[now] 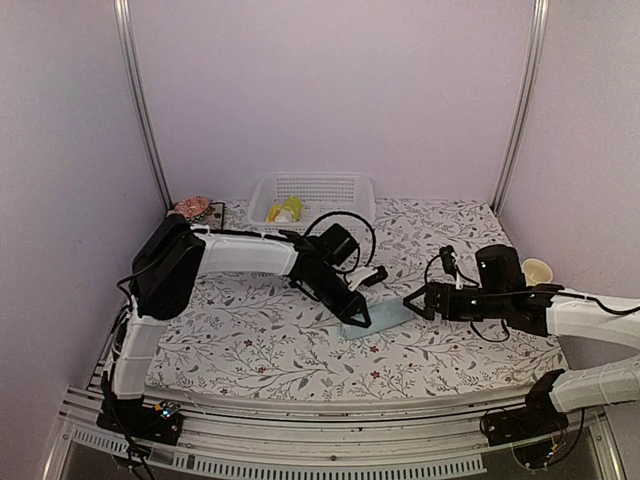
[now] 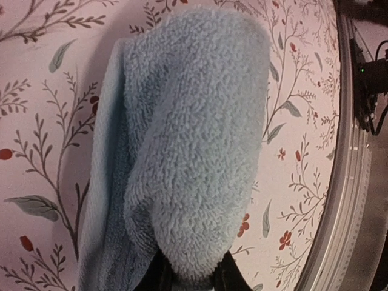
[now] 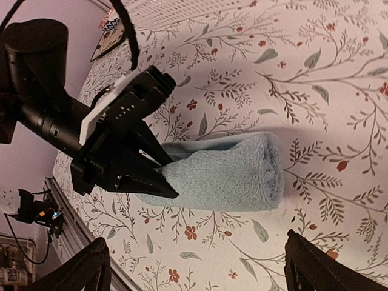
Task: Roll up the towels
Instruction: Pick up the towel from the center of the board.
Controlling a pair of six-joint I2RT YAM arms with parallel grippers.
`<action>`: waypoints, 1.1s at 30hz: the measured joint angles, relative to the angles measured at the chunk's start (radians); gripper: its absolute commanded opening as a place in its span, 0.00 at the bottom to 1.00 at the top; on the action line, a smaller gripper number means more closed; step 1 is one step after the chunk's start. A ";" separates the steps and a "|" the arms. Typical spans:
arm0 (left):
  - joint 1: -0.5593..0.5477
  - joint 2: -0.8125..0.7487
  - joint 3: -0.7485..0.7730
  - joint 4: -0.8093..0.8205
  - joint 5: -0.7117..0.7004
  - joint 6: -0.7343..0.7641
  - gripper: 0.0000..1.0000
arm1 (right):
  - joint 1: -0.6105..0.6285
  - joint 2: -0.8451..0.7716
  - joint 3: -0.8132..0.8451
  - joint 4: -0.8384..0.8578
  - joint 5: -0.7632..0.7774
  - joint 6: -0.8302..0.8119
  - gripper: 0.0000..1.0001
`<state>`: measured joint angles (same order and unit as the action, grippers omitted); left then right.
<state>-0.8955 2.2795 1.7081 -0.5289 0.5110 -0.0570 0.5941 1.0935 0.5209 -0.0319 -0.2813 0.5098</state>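
The pale blue towel (image 1: pixel 388 317) lies folded into a long strip on the floral cloth at mid-table. In the left wrist view the towel (image 2: pixel 194 139) fills most of the picture. My left gripper (image 1: pixel 357 312) is shut on the strip's left end, and its dark fingers (image 2: pixel 188 277) pinch the fluffy end from both sides. From the right wrist, the strip (image 3: pixel 230 176) stretches rightward out of the left gripper (image 3: pixel 159 179). My right gripper (image 1: pixel 413 300) hovers just right of the strip, open and holding nothing (image 3: pixel 195 245). A bright yellow-green towel (image 1: pixel 290 208) lies bunched in the basket.
A white slotted basket (image 1: pixel 345 190) stands at the back centre. A pink round object (image 1: pixel 191 207) sits at the back left, and a cream cup (image 1: pixel 537 270) at the right edge. The table's metal front rail (image 2: pixel 357 182) runs close to the strip.
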 measured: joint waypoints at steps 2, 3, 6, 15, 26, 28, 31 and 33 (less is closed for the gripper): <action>-0.017 0.021 0.032 0.001 -0.004 -0.048 0.00 | 0.000 0.039 -0.039 0.053 -0.018 0.104 0.99; -0.021 0.028 0.041 0.002 -0.003 -0.066 0.00 | 0.000 0.057 -0.051 0.076 -0.024 0.141 0.97; -0.025 0.045 0.064 0.004 0.010 -0.121 0.00 | 0.000 0.125 -0.072 0.142 -0.050 0.243 0.96; -0.025 0.081 0.092 0.053 0.064 -0.296 0.00 | -0.008 0.306 -0.073 0.280 -0.099 0.444 0.90; -0.018 0.099 0.088 0.113 0.121 -0.412 0.00 | -0.039 0.500 -0.039 0.472 -0.153 0.550 0.83; -0.016 0.103 0.087 0.123 0.132 -0.423 0.00 | -0.043 0.534 -0.021 0.496 -0.159 0.551 0.79; -0.012 0.106 0.085 0.132 0.146 -0.436 0.00 | -0.048 0.572 -0.001 0.524 -0.169 0.551 0.71; -0.009 0.107 0.082 0.140 0.154 -0.444 0.00 | -0.052 0.597 0.008 0.545 -0.178 0.554 0.63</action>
<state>-0.9047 2.3867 1.7901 -0.3889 0.6655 -0.5011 0.5419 1.6909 0.5285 0.5129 -0.4591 1.0637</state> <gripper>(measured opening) 0.153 0.725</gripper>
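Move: The rolled light-blue towel has its middle about 9 cm to the right hand's left, 3 cm ahead and 10 cm below; its free end points towards this hand. The left fingers, still pinching its other end, are some 13 cm left, 2 ahead, 10 below; the mug sits about 25 cm right and 11 ahead. From the left hand, the towel's middle is about 4 cm right and 1 ahead, 1 lower. Right hand sinks about 9 cm, then reaches forward-left, partly closing around the towel's free end; left drags towel right. ##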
